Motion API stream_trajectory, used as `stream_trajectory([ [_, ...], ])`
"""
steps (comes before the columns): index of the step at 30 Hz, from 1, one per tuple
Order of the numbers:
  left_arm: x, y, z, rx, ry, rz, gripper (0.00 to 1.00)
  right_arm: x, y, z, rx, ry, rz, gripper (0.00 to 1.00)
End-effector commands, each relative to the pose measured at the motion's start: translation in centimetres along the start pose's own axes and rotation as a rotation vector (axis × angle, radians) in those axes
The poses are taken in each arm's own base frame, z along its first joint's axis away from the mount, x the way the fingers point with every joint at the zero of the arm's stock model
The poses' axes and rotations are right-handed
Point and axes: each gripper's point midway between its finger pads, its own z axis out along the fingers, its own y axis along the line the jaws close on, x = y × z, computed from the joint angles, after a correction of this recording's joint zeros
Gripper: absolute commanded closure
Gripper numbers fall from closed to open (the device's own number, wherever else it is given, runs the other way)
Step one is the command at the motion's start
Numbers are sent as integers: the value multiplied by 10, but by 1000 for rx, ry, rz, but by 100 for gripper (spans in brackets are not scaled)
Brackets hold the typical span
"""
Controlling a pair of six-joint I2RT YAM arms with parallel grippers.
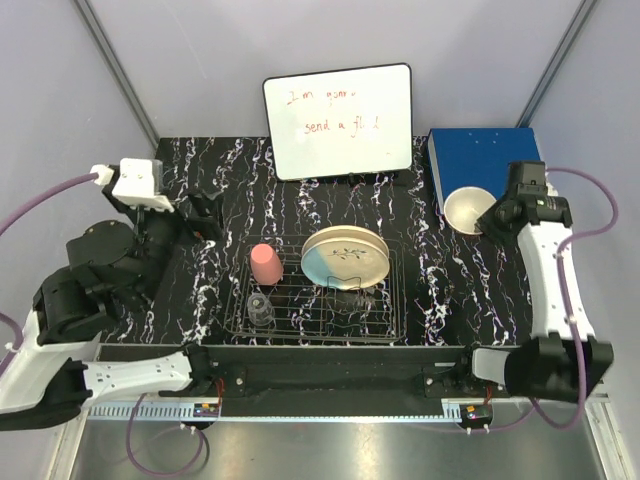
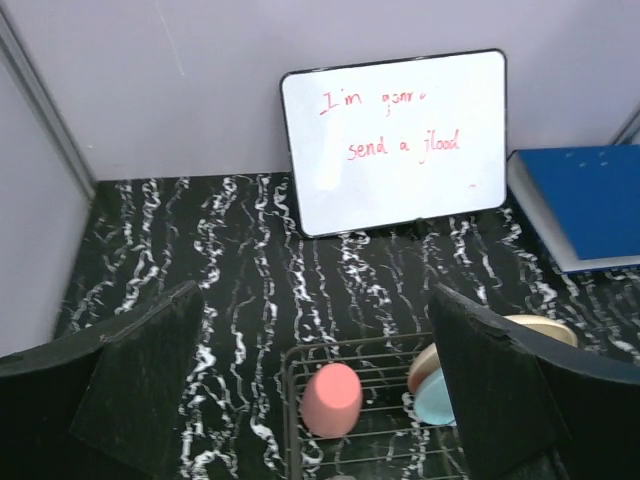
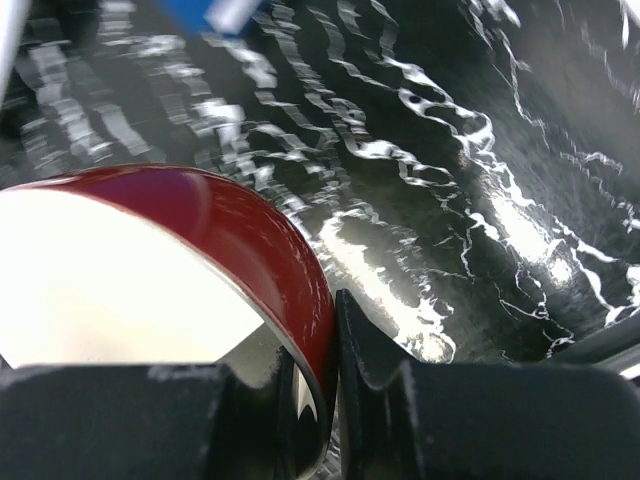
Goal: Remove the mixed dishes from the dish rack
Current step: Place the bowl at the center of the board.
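Observation:
The dish rack [image 1: 310, 325] stands in the middle of the table. In it are a pink cup [image 1: 265, 264] upside down, a small clear glass [image 1: 260, 310], a large cream plate with a pink band [image 1: 355, 250] and in front of it a smaller plate with a blue band [image 1: 318, 266]. My right gripper [image 1: 497, 213] is shut on the rim of the cream bowl [image 1: 466, 209], right of the rack; its outer wall looks red in the right wrist view [image 3: 200, 215]. My left gripper [image 1: 205, 215] is open and empty, behind the rack's left corner. The left wrist view shows the cup [image 2: 331, 398] and the rack [image 2: 292, 400].
A whiteboard [image 1: 338, 120] leans on the back wall. A blue book [image 1: 483, 155] lies at the back right, just behind the bowl. The table [image 1: 420, 270] is black marble-patterned, with walls close on both sides.

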Motion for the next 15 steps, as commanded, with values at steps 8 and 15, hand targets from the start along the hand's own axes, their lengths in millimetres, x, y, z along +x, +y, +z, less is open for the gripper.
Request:
stream_trajectory([
  [8, 53, -28, 4, 81, 70, -177, 1, -34, -30, 95, -11, 42, 299, 100],
  [15, 82, -42, 12, 98, 120, -138, 1, -23, -69, 143, 95, 56, 403, 100],
])
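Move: My right hand has the bowl by its rim. The clear counter I'm taking it to is about 5 cm ahead, 5 right and 21 below; the blue binder is roughly 22 ahead and 9 right, the plates about 28 left and 1 back. That counter spot is some 14 ahead, 58 right and 44 below my left hand; the pink cup is about 6 ahead, 5 right and 41 below it, and the glass 9 nearer me than the cup. I lower the bowl with my right hand about 12 cm towards the clear counter short of the blue binder, carrying it some 7 cm to the right as well, and turn the wrist roughly 20 degrees, mostly clockwise, with the rim still pinched. Meanwhile my empty, open left hand sinks about 8 cm and drifts right towards the pink cup, tipping slightly down. ##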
